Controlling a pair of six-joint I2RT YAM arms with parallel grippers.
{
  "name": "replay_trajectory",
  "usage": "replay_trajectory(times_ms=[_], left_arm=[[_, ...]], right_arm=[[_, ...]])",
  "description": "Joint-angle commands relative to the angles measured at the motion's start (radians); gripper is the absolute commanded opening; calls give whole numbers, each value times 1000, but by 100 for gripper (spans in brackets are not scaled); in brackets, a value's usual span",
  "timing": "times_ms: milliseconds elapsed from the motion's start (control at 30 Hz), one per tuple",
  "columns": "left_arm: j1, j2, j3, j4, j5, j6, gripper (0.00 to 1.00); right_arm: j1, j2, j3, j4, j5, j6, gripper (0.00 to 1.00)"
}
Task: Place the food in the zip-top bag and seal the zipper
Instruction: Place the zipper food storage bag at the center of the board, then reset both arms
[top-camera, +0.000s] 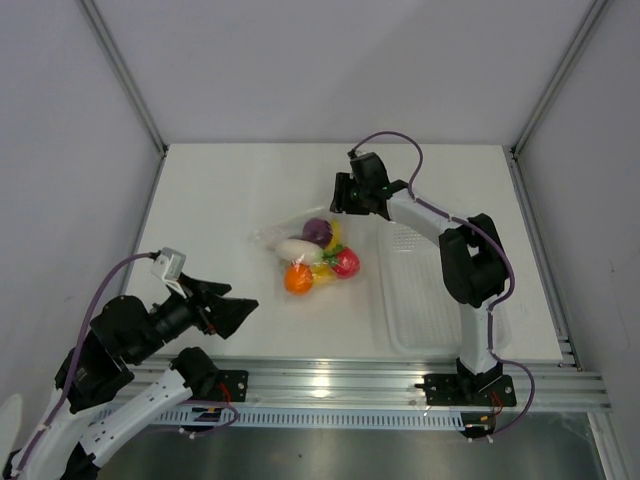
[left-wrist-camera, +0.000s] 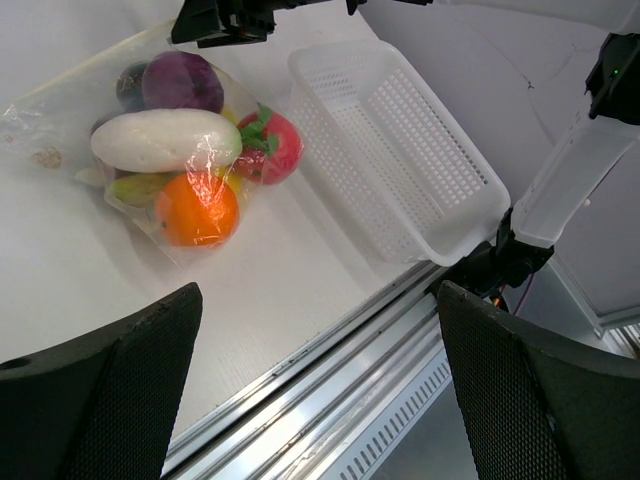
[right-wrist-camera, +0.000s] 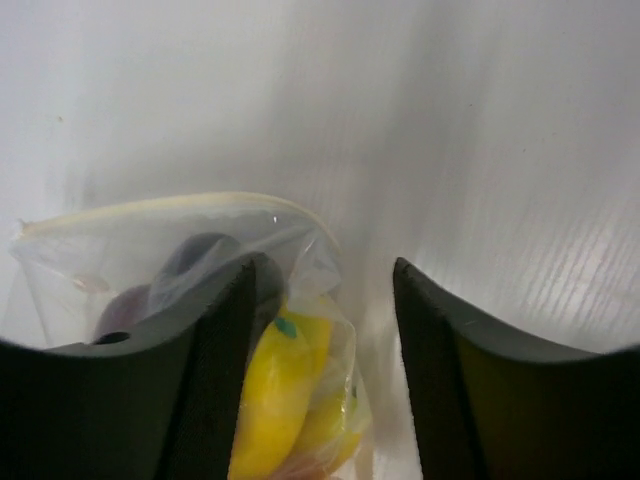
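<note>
The zip-top bag (top-camera: 275, 238) lies mid-table with the food inside: a purple piece (top-camera: 317, 231), a white oblong piece (top-camera: 297, 248), an orange ball (top-camera: 298, 279), a red fruit (top-camera: 346, 263) and a yellow banana bunch (top-camera: 334, 240). My right gripper (top-camera: 345, 197) hovers at the bag's far right corner. In the right wrist view its jaws (right-wrist-camera: 325, 270) stand apart over that corner, with the banana (right-wrist-camera: 275, 385) showing between them and the zipper (right-wrist-camera: 160, 207) arcing along the bag's top edge. My left gripper (top-camera: 238, 312) is open near the front left, holding nothing, and looks at the bag (left-wrist-camera: 50, 110) from afar.
A clear ridged tray (top-camera: 440, 300) stands right of the bag, shown as a white basket (left-wrist-camera: 400, 140) in the left wrist view. The metal rail (left-wrist-camera: 330, 380) runs along the table's near edge. Frame posts and grey walls enclose the table.
</note>
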Motion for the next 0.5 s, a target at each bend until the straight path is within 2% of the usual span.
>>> replay_trajectory(times_ms=[0, 133, 167, 200, 300, 467], left_arm=[[-4, 5, -13, 29, 38, -29, 99], [-4, -3, -24, 27, 47, -44, 99], [-4, -8, -27, 26, 47, -54, 99], [-4, -12, -41, 27, 48, -60, 99], [-4, -31, -58, 30, 53, -80, 100], [-4, -41, -65, 16, 50, -98, 99]], right_arm=[[-2, -11, 41, -12, 37, 5, 62], [0, -49, 44, -38, 71, -16, 79], [-2, -72, 44, -46, 72, -18, 91], [-2, -89, 43, -63, 104, -22, 94], [0, -158, 41, -97, 149, -36, 99], [43, -319, 0, -189, 259, -82, 100]])
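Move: The right hand, its fingers already half open, hangs just above the zipper end of the food bag, whose middle lies about 10 cm back and 5 cm to its left, some 4 cm lower. The red vegetable in it is about 14 cm back, 1 cm to the hand's right; the orange 18 cm back, 9 cm left. The empty basket's middle is 18 cm back, 25 cm right. From the left hand the bag is 24 cm ahead, 11 cm right, far below. The right hand opens fully and withdraws from the bag's zipper corner, rising about 5 cm and drifting right. ##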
